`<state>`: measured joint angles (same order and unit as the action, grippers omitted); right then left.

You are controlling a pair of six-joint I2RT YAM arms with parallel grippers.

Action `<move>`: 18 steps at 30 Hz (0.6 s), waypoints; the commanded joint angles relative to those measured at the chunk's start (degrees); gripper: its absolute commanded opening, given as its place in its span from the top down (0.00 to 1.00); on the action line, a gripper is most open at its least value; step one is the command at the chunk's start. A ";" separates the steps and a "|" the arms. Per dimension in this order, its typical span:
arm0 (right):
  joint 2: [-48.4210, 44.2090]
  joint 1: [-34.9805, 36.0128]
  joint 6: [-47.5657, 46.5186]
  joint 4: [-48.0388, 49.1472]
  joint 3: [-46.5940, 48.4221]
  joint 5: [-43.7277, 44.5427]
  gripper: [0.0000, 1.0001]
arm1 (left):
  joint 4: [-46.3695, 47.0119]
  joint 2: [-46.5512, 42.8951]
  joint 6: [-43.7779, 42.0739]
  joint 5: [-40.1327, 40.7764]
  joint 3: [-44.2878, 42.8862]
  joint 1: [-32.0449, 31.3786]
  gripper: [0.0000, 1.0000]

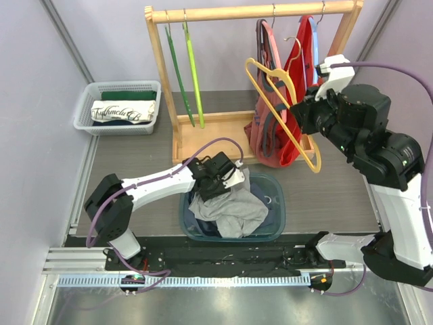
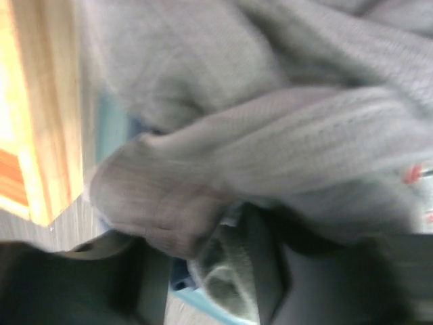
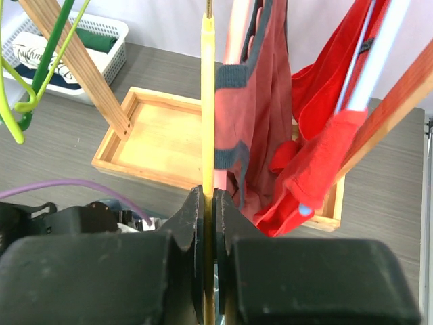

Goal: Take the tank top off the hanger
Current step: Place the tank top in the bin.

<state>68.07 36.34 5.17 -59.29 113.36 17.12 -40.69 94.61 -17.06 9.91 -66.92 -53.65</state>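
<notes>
The grey tank top [image 1: 233, 206] lies crumpled in the blue basket [image 1: 277, 203], off any hanger. My left gripper [image 1: 235, 179] sits low over its upper left edge. In the left wrist view the grey tank top [image 2: 270, 135] fills the frame, and the left gripper [image 2: 216, 271] has its jaws apart with a loose fold of cloth between them. The bare yellow hanger [image 1: 287, 115] hangs tilted in the air beside the rack, with my right gripper [image 1: 298, 112] shut on its shoulder. The right gripper [image 3: 208, 203] pinches the yellow hanger [image 3: 208, 101] edge-on.
A wooden rack [image 1: 250, 12] with a tray base [image 1: 203, 132] holds red tank tops [image 1: 270, 128] and two green hangers [image 1: 186, 68]. A white basket [image 1: 118, 105] with folded clothes sits at the back left. The tray's wooden edge [image 2: 40, 115] is close to the left gripper.
</notes>
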 commanded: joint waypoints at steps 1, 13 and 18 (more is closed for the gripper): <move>3.02 0.40 -1.21 2.51 3.79 0.11 0.99 | -1.94 -3.46 -1.66 4.91 -3.31 -0.23 0.45; 20.93 12.88 -4.91 0.14 22.92 12.30 0.99 | -12.28 -12.25 1.14 6.70 -13.83 0.03 0.00; 24.12 13.32 -6.65 3.82 24.72 14.51 0.99 | -19.42 -16.29 0.45 -1.71 -20.79 0.03 0.00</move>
<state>91.42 49.84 1.56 -59.61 135.15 25.65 -52.88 82.76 -16.88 15.38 -82.48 -53.56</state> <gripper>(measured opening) 0.077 0.996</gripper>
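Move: My right hand holds the yellow hanger. The rail's bare stretch lies about 19 cm ahead, 15 cm to its left and some 6 cm higher. Around it hang the lime green hanger, 19 cm ahead and 26 cm left, and the rose tank top, 18 cm ahead and 5 cm left. From my left hand, already opening in the bin, the grey tank top's middle lies about 4 cm right, 4 cm back and 4 cm down. With my right hand I carry the yellow hanger mostly left, about 11 cm, and some 5 cm forward, past the front of the rose tank top towards the bare stretch of rail, fingers still shut on it. Meanwhile my left hand spreads its fingers fully, comes off the grey tank top and rises about 14 cm, ever faster, tilting a little. ##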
